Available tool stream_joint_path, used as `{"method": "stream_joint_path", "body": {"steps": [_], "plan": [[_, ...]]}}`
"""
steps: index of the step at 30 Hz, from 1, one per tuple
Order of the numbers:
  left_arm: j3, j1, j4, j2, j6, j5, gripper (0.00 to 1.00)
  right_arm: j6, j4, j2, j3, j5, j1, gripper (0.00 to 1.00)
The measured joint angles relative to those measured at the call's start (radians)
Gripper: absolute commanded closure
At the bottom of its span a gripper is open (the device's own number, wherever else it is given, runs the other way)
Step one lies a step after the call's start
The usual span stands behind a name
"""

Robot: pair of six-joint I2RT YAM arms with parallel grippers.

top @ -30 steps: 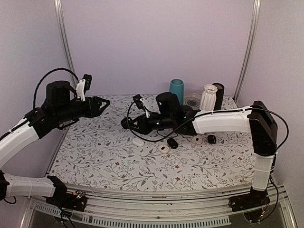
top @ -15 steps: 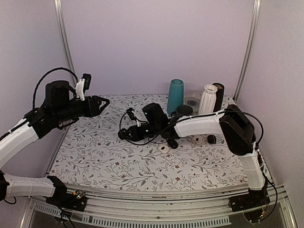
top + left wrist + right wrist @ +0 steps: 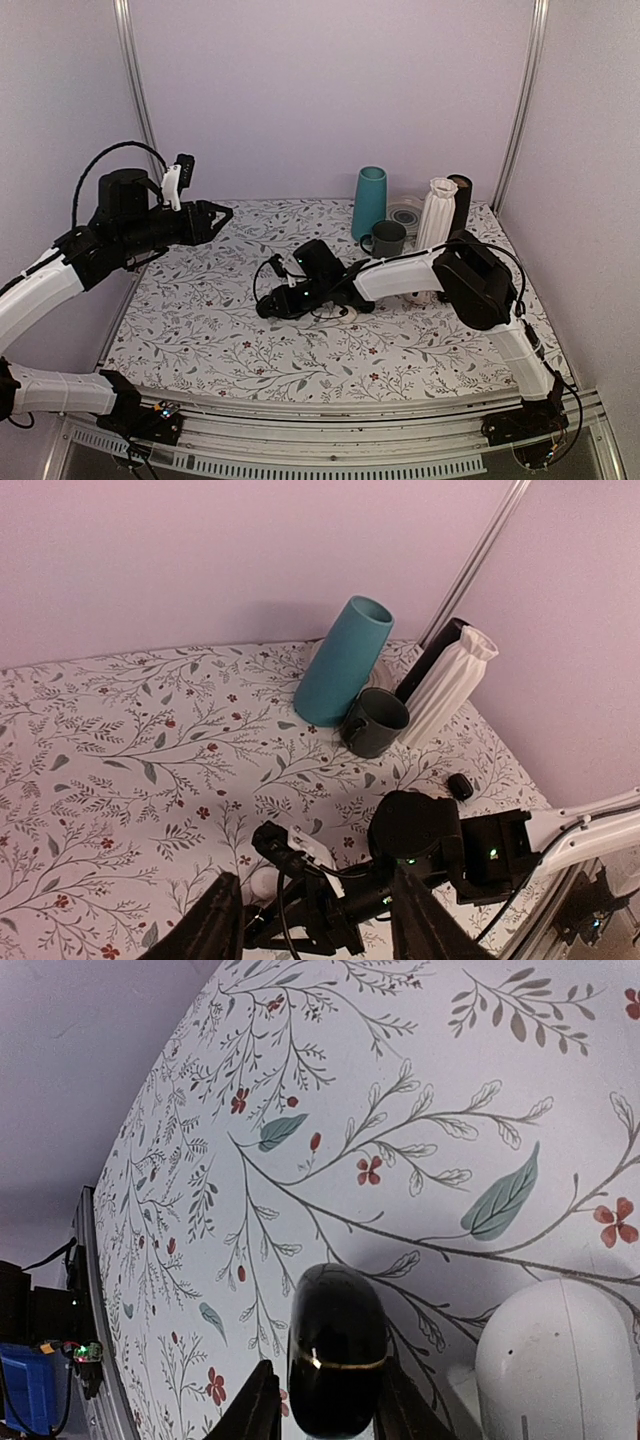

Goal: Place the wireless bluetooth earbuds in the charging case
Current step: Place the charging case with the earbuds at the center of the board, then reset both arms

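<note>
A glossy black oval charging case (image 3: 335, 1350) lies closed on the flowered table between the fingers of my right gripper (image 3: 322, 1400). The jaws stand open, with a thin gap showing on the left side of the case. A white oval case (image 3: 560, 1360) rests right beside it. In the top view the right gripper (image 3: 263, 307) is low over the table's middle. One tiny dark earbud (image 3: 460, 786) sits on the table near the right arm. My left gripper (image 3: 225, 212) hovers high at the left, open and empty, its fingers (image 3: 225, 920) framing the scene below.
At the back stand a teal vase (image 3: 370, 200), a dark mug (image 3: 387, 238), a white ribbed vase (image 3: 438, 210) and a black cylinder (image 3: 462, 200). Metal frame posts (image 3: 520, 100) rise at the rear corners.
My right arm has moved down toward the table with the black case, and its jaws have widened slightly. The left arm has stayed put.
</note>
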Motion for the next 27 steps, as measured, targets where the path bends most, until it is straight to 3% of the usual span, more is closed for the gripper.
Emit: {"method": "stream_joint_path", "body": {"steps": [15, 20, 27], "plan": [[0.0, 0.001, 0.011, 0.002, 0.0, 0.003, 0.47, -0.015, -0.034, -0.003, 0.013, 0.052, 0.001, 0.34], [0.0, 0.002, 0.011, 0.002, 0.001, 0.003, 0.37, -0.04, -0.066, -0.054, 0.005, 0.089, 0.002, 0.22], [0.0, 0.003, 0.013, 0.002, 0.005, 0.003, 0.16, -0.086, -0.084, -0.192, -0.028, 0.141, 0.002, 0.14]]}}
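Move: The charging case stands between the right hand's fingertips, its middle about 1 cm to the left of the hand point and 1 cm below. Close by, a white oblong box lies about 3 cm ahead and 4 cm right of the hand, 2 cm lower. A white square case is roughly 15 cm right and 2 cm back, a black oval some 19 cm right and 1 cm ahead. From the left hand, the charging case is about 28 cm below, 3 cm ahead and 3 cm right. Staying low at first, with only a slight forward creep, the right hand spreads its fingers from about a quarter open to wide and lets go of the charging case, then lifts about 8 cm off it, rolling some 10 degrees so its forward side comes up. The left hand holds its place up high and opens its fingers further, touching nothing. ##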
